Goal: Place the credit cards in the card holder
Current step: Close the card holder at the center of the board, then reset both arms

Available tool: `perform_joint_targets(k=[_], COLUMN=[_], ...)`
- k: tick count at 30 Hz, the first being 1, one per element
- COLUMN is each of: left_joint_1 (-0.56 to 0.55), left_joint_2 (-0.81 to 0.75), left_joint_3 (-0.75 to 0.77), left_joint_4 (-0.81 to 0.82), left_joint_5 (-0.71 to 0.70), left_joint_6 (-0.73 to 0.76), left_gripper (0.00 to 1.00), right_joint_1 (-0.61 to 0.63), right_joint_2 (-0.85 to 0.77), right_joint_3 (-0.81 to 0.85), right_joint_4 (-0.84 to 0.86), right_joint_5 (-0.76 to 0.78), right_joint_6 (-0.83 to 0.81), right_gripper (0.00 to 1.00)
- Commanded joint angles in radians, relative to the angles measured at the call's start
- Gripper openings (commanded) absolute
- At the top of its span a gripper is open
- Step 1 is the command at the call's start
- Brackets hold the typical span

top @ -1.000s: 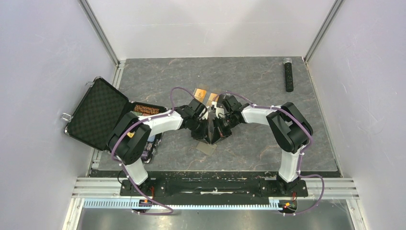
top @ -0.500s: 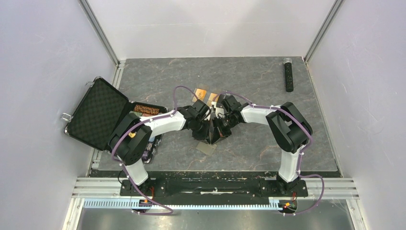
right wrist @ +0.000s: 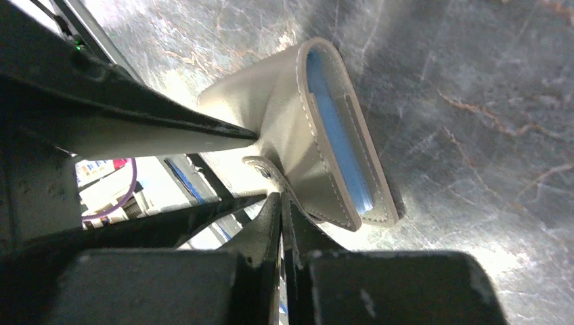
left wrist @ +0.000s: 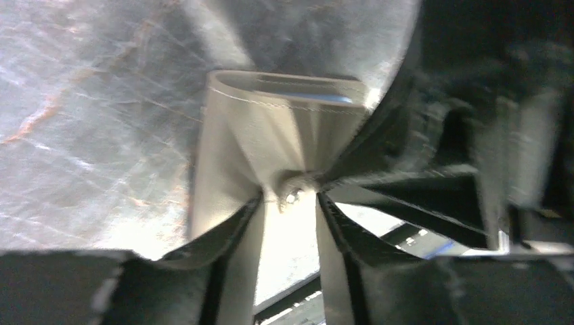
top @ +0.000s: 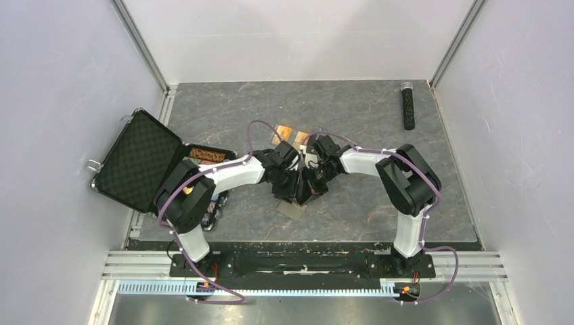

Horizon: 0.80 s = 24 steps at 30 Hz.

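The taupe card holder (top: 292, 208) lies near the table's middle, mostly hidden under both grippers. In the right wrist view it (right wrist: 298, 135) shows its light blue inside. My right gripper (right wrist: 281, 203) is shut on its snap tab. My left gripper (left wrist: 290, 200) is open, its fingertips resting against the holder (left wrist: 271, 128) on either side of the snap. In the top view the left gripper (top: 293, 188) and the right gripper (top: 306, 188) meet tip to tip. Two orange-gold credit cards (top: 284, 130) (top: 302, 137) lie on the table just behind the wrists.
An open black poker-chip case (top: 139, 159) sits at the left edge beside the left arm. A black stick-shaped object (top: 408, 105) lies at the back right. Walls enclose the table on three sides.
My left wrist has shifted slightly right, closer to the right gripper. The right arm and the card holder have barely moved.
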Motion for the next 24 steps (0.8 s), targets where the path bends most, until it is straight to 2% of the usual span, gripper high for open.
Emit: perform_joint_targets(k=[1, 4, 6, 7, 9, 11, 13, 17, 21, 24], left_joint_1=[0.009, 0.053, 0.094, 0.119, 0.167, 0.206, 0.24, 0.302, 0.34, 0.364], left_joint_2=[-0.046, -0.152, -0.214, -0.241, -0.282, -0.323, -0.36, -0.457, -0.559, -0.621], left_joint_3=[-0.056, -0.064, -0.076, -0.086, -0.116, -0.144, -0.167, -0.211, -0.197, -0.234], left_joint_4=[0.028, 0.085, 0.131, 0.159, 0.236, 0.309, 0.348, 0.34, 0.201, 0.224], left_joint_5=[-0.048, -0.002, 0.038, 0.072, 0.144, 0.181, 0.183, 0.051, -0.27, -0.495], left_joint_6=[0.028, -0.009, -0.033, -0.043, -0.066, -0.089, -0.088, -0.026, 0.077, 0.184], left_gripper=[0.49, 0.59, 0.67, 0.77, 1.0, 1.0, 1.0, 1.0, 1.0, 1.0], right_joint_1=[0.063, 0.064, 0.064, 0.063, 0.057, 0.046, 0.032, -0.033, -0.157, -0.256], right_joint_2=[0.046, -0.016, -0.065, -0.087, -0.135, -0.186, -0.24, -0.366, -0.542, -0.699], right_joint_3=[-0.069, -0.048, -0.037, -0.034, -0.027, -0.026, -0.034, -0.103, -0.261, -0.457], right_joint_4=[-0.035, -0.01, 0.01, 0.021, 0.04, 0.06, 0.078, 0.13, 0.256, 0.429], right_joint_5=[0.199, 0.185, 0.195, 0.202, 0.227, 0.263, 0.326, 0.477, 0.641, 0.83], right_joint_6=[-0.086, -0.101, -0.101, -0.1, -0.098, -0.095, -0.095, -0.093, -0.079, -0.091], right_gripper=[0.0, 0.01, 0.09, 0.13, 0.28, 0.41, 0.62, 0.96, 0.98, 0.98])
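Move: The folded card holder lies right under my fingertips, its snap between my left fingers and at the closed tips of my right. Its middle is about 1 cm ahead, 1 cm left and 2 cm below my left hand, and about 1 cm ahead and 2 cm left of my right. From my left hand, the left orange card is 21 cm ahead and 4 cm left, the right orange card 19 cm ahead and 2 cm right, the black card 19 cm ahead and 6 cm right. I let the card holder be and draw both hands up and apart. My left fingers, already part open, spread wide as that hand rises some 13 cm, then sweeps forward and left; my right lifts off the strap a moment later, opens from shut, and swings right, forward and up, about 10 cm to the right. Both wrists tilt the fingers forward, about 40 degrees. ##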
